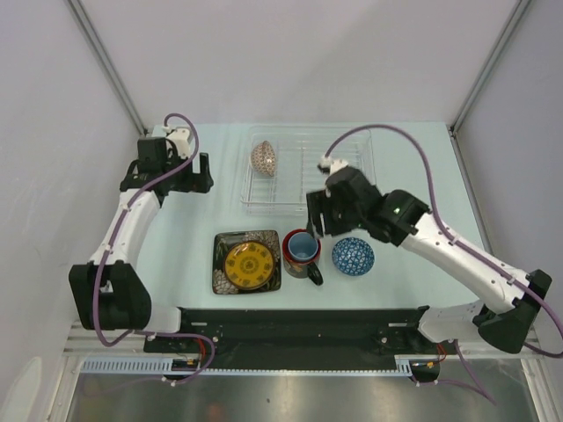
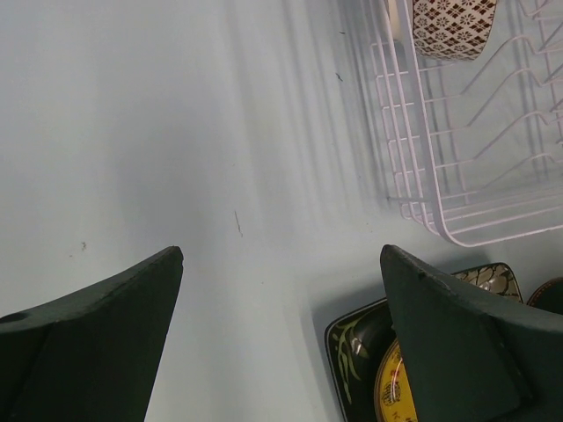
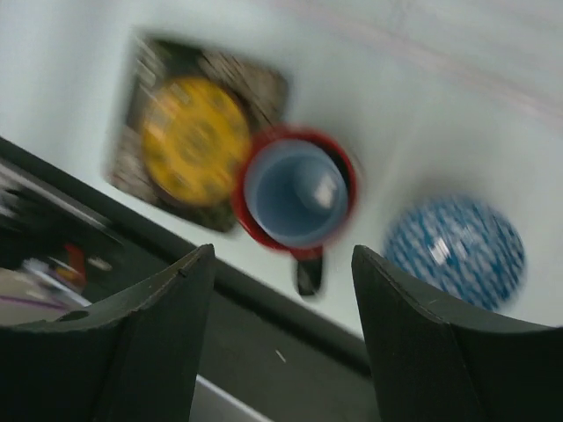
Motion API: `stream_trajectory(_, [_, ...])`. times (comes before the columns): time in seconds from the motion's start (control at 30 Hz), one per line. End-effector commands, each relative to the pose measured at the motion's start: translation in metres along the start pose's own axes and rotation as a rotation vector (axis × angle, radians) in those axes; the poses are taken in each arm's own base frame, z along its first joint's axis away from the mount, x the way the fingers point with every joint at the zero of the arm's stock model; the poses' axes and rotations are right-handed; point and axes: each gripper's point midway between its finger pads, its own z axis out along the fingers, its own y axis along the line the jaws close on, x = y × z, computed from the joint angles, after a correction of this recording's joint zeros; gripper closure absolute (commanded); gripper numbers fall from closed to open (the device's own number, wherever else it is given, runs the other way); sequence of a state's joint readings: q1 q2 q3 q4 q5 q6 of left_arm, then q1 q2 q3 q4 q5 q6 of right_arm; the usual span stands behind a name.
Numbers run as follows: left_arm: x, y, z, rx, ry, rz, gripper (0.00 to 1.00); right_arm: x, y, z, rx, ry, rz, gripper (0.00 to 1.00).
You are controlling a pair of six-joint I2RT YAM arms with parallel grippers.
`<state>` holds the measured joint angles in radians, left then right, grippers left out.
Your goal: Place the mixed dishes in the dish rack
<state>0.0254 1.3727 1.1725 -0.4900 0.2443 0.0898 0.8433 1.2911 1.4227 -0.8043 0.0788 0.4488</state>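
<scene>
The square dark plate point(image 1: 248, 262) with a yellow centre lies flat near the table's front. The red mug point(image 1: 302, 251) with a light-blue inside stands upright against the plate's right edge. The small blue-patterned bowl point(image 1: 353, 256) sits to the right of the mug. The white wire dish rack point(image 1: 339, 167) stands behind them. My right gripper point(image 1: 315, 216) is open and empty, hovering above and just behind the mug. Its blurred wrist view shows the mug point(image 3: 299, 193), plate point(image 3: 189, 141) and bowl point(image 3: 457, 251) below the gripper point(image 3: 281, 255). My left gripper point(image 1: 208, 174) is open and empty, left of the rack.
A brown-patterned bowl point(image 1: 264, 158) stands on edge in the rack's left end; it also shows in the left wrist view point(image 2: 453, 26), with the rack's ribs point(image 2: 457, 167) and a plate corner point(image 2: 356, 347). A black rail point(image 1: 299, 321) runs along the table's front.
</scene>
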Motion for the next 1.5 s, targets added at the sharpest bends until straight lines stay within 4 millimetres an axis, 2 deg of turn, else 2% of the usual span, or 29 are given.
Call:
stream_trajectory(0.0, [-0.027, -0.008, 0.006, 0.052, -0.049, -0.036, 0.0, 0.089, -0.074, -0.032, 0.415, 0.249, -0.149, 0.32])
stream_trajectory(0.17, [-0.031, -0.009, -0.001, 0.039, -0.061, -0.025, 0.0, 0.126, -0.084, -0.035, 0.481, 0.336, -0.251, 0.32])
stream_trajectory(0.2, [-0.031, -0.008, -0.002, 0.035, -0.062, -0.02, 0.0, 0.135, -0.091, -0.033, 0.502, 0.358, -0.274, 0.32])
stream_trajectory(0.33, [-0.029, -0.006, -0.005, 0.019, -0.055, -0.006, 0.01, 0.154, -0.096, -0.019, 0.499, 0.378, -0.294, 0.32])
stream_trajectory(0.57, [-0.033, -0.006, -0.007, 0.019, -0.061, -0.009, 0.0, 0.171, -0.091, 0.011, 0.46, 0.412, -0.28, 0.34])
stream_trajectory(0.73, [-0.032, -0.005, -0.007, 0.013, -0.06, -0.001, 0.01, 0.175, -0.087, 0.032, 0.416, 0.415, -0.264, 0.34])
stream_trajectory(0.9, [-0.03, -0.003, -0.007, 0.006, -0.056, 0.007, 0.0, 0.178, -0.096, 0.047, 0.419, 0.444, -0.254, 0.36])
stream_trajectory(1.17, [-0.031, -0.003, -0.007, 0.003, -0.062, 0.01, 0.0, 0.187, -0.109, 0.066, 0.429, 0.491, -0.233, 0.43])
stream_trajectory(1.47, [-0.029, -0.003, -0.005, 0.006, -0.062, 0.01, 0.0, 0.217, -0.121, 0.074, 0.443, 0.581, -0.189, 0.57])
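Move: The blue bowl lies about 12 cm to the right of the right hand, 2 cm back and roughly 24 cm below. The mug with the red bowl and cup stacked in it is almost under this hand, some 2 cm back and 2 cm left; the yellow bowl on its tray is about 15 cm left and 3 cm back, and the dish rack's middle some 25 cm ahead. From the left hand the blue bowl is about 42 cm right, 17 cm back and 16 cm lower. Bring the right gripper down about 22 cm, swinging it right and back off the mug stack early on, then easing some 3 cm forward again as it sinks to the blue bowl's near-left rim. Roll the wrist some 40 degrees on the way so the fingers point steeply down instead of leftward, and partly close them astride the rim without clamping yet. ##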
